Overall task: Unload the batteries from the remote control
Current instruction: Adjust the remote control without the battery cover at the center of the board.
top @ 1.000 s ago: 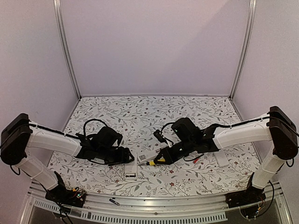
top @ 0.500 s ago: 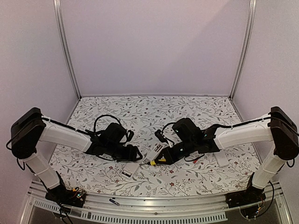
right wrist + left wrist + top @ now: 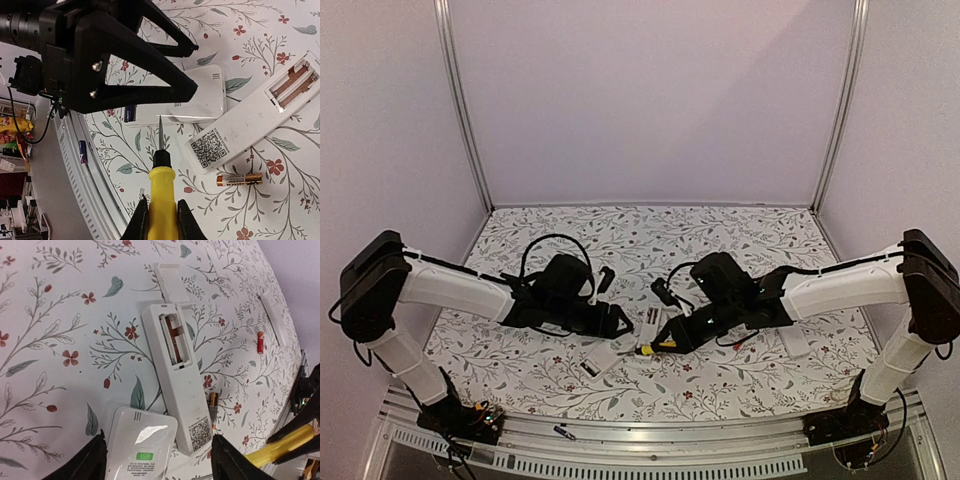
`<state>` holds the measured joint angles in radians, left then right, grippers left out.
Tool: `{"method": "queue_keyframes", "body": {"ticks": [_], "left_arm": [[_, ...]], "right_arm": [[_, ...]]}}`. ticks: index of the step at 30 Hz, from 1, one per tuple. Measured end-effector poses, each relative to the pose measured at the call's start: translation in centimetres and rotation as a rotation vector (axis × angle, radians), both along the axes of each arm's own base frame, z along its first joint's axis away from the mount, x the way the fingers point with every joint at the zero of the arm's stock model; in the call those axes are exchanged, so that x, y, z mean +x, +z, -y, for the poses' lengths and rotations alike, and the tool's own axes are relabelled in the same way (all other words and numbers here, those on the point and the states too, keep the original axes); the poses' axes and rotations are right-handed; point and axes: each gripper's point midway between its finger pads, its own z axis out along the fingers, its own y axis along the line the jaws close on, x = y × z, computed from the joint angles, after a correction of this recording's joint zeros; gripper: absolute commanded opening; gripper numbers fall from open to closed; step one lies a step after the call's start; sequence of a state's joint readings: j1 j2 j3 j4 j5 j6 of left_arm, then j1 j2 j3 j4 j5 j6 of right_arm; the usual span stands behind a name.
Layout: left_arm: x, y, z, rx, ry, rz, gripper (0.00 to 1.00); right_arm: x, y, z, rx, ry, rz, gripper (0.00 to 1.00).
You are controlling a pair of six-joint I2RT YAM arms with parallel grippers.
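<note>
A long white remote control (image 3: 181,390) lies face down with its battery bay open, and two red-orange batteries (image 3: 176,338) sit inside. Its cover (image 3: 171,282) lies just beyond it. One copper-and-dark battery (image 3: 213,406) lies loose beside the remote's QR end, also in the right wrist view (image 3: 239,179). A red battery (image 3: 260,341) lies farther off. My left gripper (image 3: 160,467) is open and straddles a second, rounded white remote (image 3: 142,445). My right gripper (image 3: 160,220) is shut on a yellow-handled tool (image 3: 161,192), whose metal tip points at that rounded remote (image 3: 192,97).
Another white cover (image 3: 274,320) lies near the red battery. A dark battery (image 3: 83,151) rests on the metal rail at the table's near edge. Both arms meet mid-table (image 3: 640,335), with the left gripper (image 3: 617,322) close to the tool.
My left arm has reached right toward the centre, and the rounded remote has turned from upright to tilted. The right arm with the tool has barely shifted.
</note>
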<state>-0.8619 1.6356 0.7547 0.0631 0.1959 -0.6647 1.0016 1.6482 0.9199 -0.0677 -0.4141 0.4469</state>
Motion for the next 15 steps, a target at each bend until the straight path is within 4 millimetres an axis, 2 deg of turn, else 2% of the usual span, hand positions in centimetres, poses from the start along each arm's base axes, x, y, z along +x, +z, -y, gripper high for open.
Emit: {"method": "queue_keyframes", "body": {"ticks": [4, 7, 10, 15], "left_arm": [[0.1, 2.9, -1.1, -0.039, 0.027, 0.081, 0.78], [-0.3, 4.1, -2.4, -0.058, 0.052, 0.115, 0.78], [-1.2, 3.6, -3.7, -0.053, 0.075, 0.103, 0.76], [-2.9, 1.3, -6.1, -0.008, 0.138, 0.014, 0.71]], "right_arm": [[-0.5, 0.3, -0.4, 0.008, 0.024, 0.0, 0.0], [-0.7, 0.6, -0.7, 0.017, 0.037, 0.004, 0.0], [-0.8, 1.1, -1.2, 0.032, 0.053, 0.006, 0.0], [-0.6, 1.1, -2.1, 0.037, 0.067, -0.002, 0.0]]}}
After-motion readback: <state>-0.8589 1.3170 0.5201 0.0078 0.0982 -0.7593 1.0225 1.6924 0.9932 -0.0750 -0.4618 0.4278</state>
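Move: The remote without its cover lies low between and beyond the left hand's open fingers, its middle about 4 cm back, 4 cm left and 4 cm below. The long remote is some 3 cm ahead and 5 cm to the left hand's right; the screwdriver tip is roughly 4 cm back and 1 cm left. From the right hand, the coverless remote lies about 10 cm left, 3 cm ahead and 8 cm below. Clear of the coverless remote, its fingers staying wide open, the left hand rises about 4 cm, swings some 6 cm left and 3 cm back over the remote towards its left side, then sinks again by more than 2 cm, turning slightly counter-clockwise. The right hand keeps its grip on the screwdriver and drifts about 2 cm left, slightly up, carrying the tip along the remote's near side towards its battery end. ##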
